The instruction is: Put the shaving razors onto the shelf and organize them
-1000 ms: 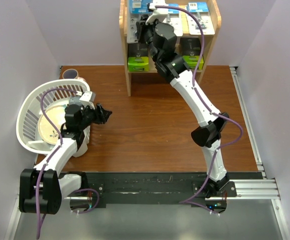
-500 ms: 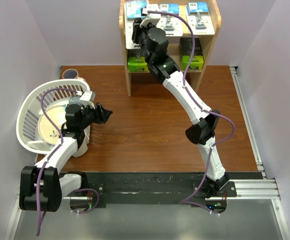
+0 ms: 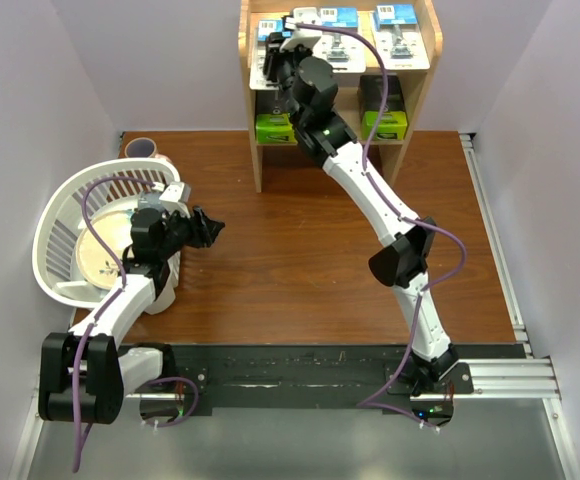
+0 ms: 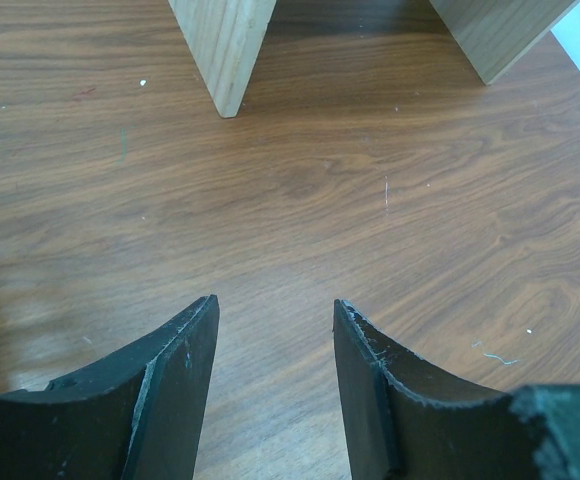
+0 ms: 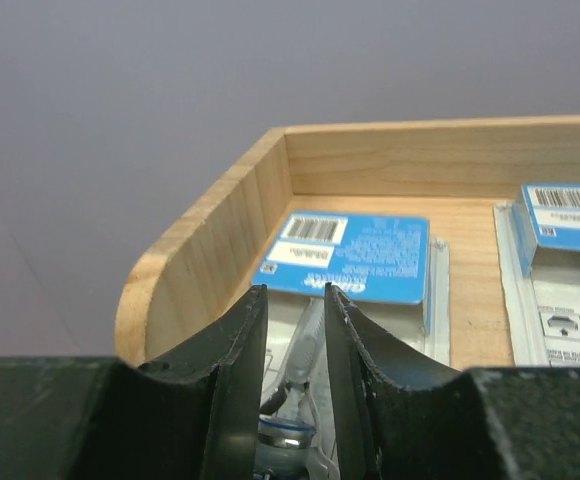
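Note:
The wooden shelf (image 3: pixel 247 90) stands at the back of the table. Three blister-card shaving razors lie on its top tier: left (image 3: pixel 269 32), middle (image 3: pixel 342 18) and right (image 3: pixel 398 30). Two black boxes with lime-green ends (image 3: pixel 276 126) (image 3: pixel 385 122) sit on the lower tier. My right gripper (image 3: pixel 275 58) hovers over the left card (image 5: pixel 355 255). Its jaws (image 5: pixel 295 292) stand slightly apart, open, either side of the clear razor bubble. The card lies flat against the shelf's side panel (image 5: pixel 200 260). My left gripper (image 3: pixel 210 228) (image 4: pixel 275 305) is open and empty, low over the table.
A white plastic basket (image 3: pixel 55 215) holding a plate sits at the left, under my left arm. A cup (image 3: pixel 145 148) stands behind it. The shelf's legs (image 4: pixel 225 50) (image 4: pixel 495 30) rise ahead of the left gripper. Another card (image 5: pixel 570 230) lies right of the right gripper.
My right gripper shifted slightly over the left card and its jaws parted a little. The left card has settled flat on the shelf. The left arm has not moved.

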You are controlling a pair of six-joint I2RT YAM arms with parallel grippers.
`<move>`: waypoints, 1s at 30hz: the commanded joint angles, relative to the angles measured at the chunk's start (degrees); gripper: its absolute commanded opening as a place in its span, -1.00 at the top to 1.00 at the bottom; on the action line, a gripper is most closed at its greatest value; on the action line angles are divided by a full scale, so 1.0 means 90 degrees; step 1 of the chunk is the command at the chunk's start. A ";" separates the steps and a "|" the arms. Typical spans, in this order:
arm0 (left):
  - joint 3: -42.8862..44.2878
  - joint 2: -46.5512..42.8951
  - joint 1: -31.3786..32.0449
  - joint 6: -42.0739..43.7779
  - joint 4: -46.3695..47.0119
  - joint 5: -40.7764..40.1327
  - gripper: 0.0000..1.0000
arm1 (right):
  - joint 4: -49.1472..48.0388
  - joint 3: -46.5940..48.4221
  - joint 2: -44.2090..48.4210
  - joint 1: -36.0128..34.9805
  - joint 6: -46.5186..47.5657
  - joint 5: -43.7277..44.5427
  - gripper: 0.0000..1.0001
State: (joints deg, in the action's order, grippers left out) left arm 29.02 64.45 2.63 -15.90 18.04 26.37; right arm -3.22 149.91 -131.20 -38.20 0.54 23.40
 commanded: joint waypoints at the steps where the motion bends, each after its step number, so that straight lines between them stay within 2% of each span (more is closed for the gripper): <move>1: 0.0057 -0.0090 -0.0039 -0.0059 0.0290 -0.0010 -0.09 | -0.1008 0.0433 0.0348 -0.0014 0.0281 -0.0411 0.31; 5: 0.0018 -0.0051 -0.0039 -0.0118 0.0388 -0.0020 -0.09 | -0.1487 0.0424 0.0768 -0.0033 0.0643 -0.0656 0.24; 8: 0.0009 -0.0022 -0.0039 -0.0196 0.0456 0.0019 -0.09 | -0.1410 0.0395 0.1109 -0.0033 0.1033 -0.0976 0.14; 9: 0.0018 -0.0022 -0.0039 -0.0206 0.0495 0.0029 -0.09 | -0.1264 0.0008 0.1275 -0.0033 0.1257 -0.1230 -0.01; 11: 0.0009 -0.0022 -0.0039 -0.0235 0.0544 0.0019 -0.09 | -0.1117 -0.0656 0.1938 -0.0033 0.2067 -0.2028 -0.13; 12: 0.0009 -0.0032 -0.0039 -0.0264 0.0563 0.0010 -0.09 | -0.0933 -0.1463 0.2173 -0.0024 0.2330 -0.2256 -0.15; 15: 0.0018 -0.0061 -0.0039 -0.0313 0.0622 0.0019 -0.09 | -0.0377 -0.2929 0.3071 -0.0033 0.3414 -0.3152 -0.03; 18: 0.0009 -0.0110 -0.0039 -0.0323 0.0632 0.0000 -0.09 | 0.0015 -0.4219 0.3843 -0.0043 0.4537 -0.3692 -0.04; 19: -0.0001 -0.0119 -0.0039 -0.0323 0.0632 0.0000 -0.09 | 0.0084 -0.4476 0.3990 -0.0034 0.5120 -0.3722 -0.06; 22: -0.0060 -0.0178 -0.0039 -0.0333 0.0642 -0.0010 -0.09 | 0.0046 -0.5336 0.4381 -0.0033 0.5875 -0.3713 -0.07; 27: -0.0148 -0.0266 -0.0039 -0.0313 0.0613 -0.0030 -0.09 | -0.0296 -0.6303 0.4704 -0.0024 0.6619 -0.3820 -0.11; 30: -0.0157 -0.0295 -0.0039 -0.0284 0.0564 -0.0039 -0.09 | -0.0393 -0.6450 0.4675 -0.0033 0.6912 -0.3850 -0.11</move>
State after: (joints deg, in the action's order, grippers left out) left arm 28.16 63.16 2.63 -18.48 20.64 26.37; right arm -3.90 92.79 -90.15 -38.41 55.24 -9.43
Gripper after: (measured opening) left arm 0.545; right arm 0.557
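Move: The left-hand razor pack lies on the top shelf right at the right hand, its middle about 4 cm ahead and some 3 cm below the already parted fingers. The middle pack is roughly 12 cm to the hand's right and 6 cm ahead, and the shelf's left side wall about 6 cm to its left and 4 cm ahead. A green-black box stands on the lower shelf almost straight below, some 17 cm down. From the left hand that left-hand pack is about 25 cm ahead, 15 cm right and 30 cm up. Coming clear of the left-hand razor pack, the right hand lifts about 11 cm and, as it rises, draws back some 15 cm towards the base, off the top shelf, drifting slightly right. It then drops steeply in front of the shelf to a little below its starting height, fingers opening wider while the wrist rolls about 60 degrees, left side down, and swings a little to the left. ##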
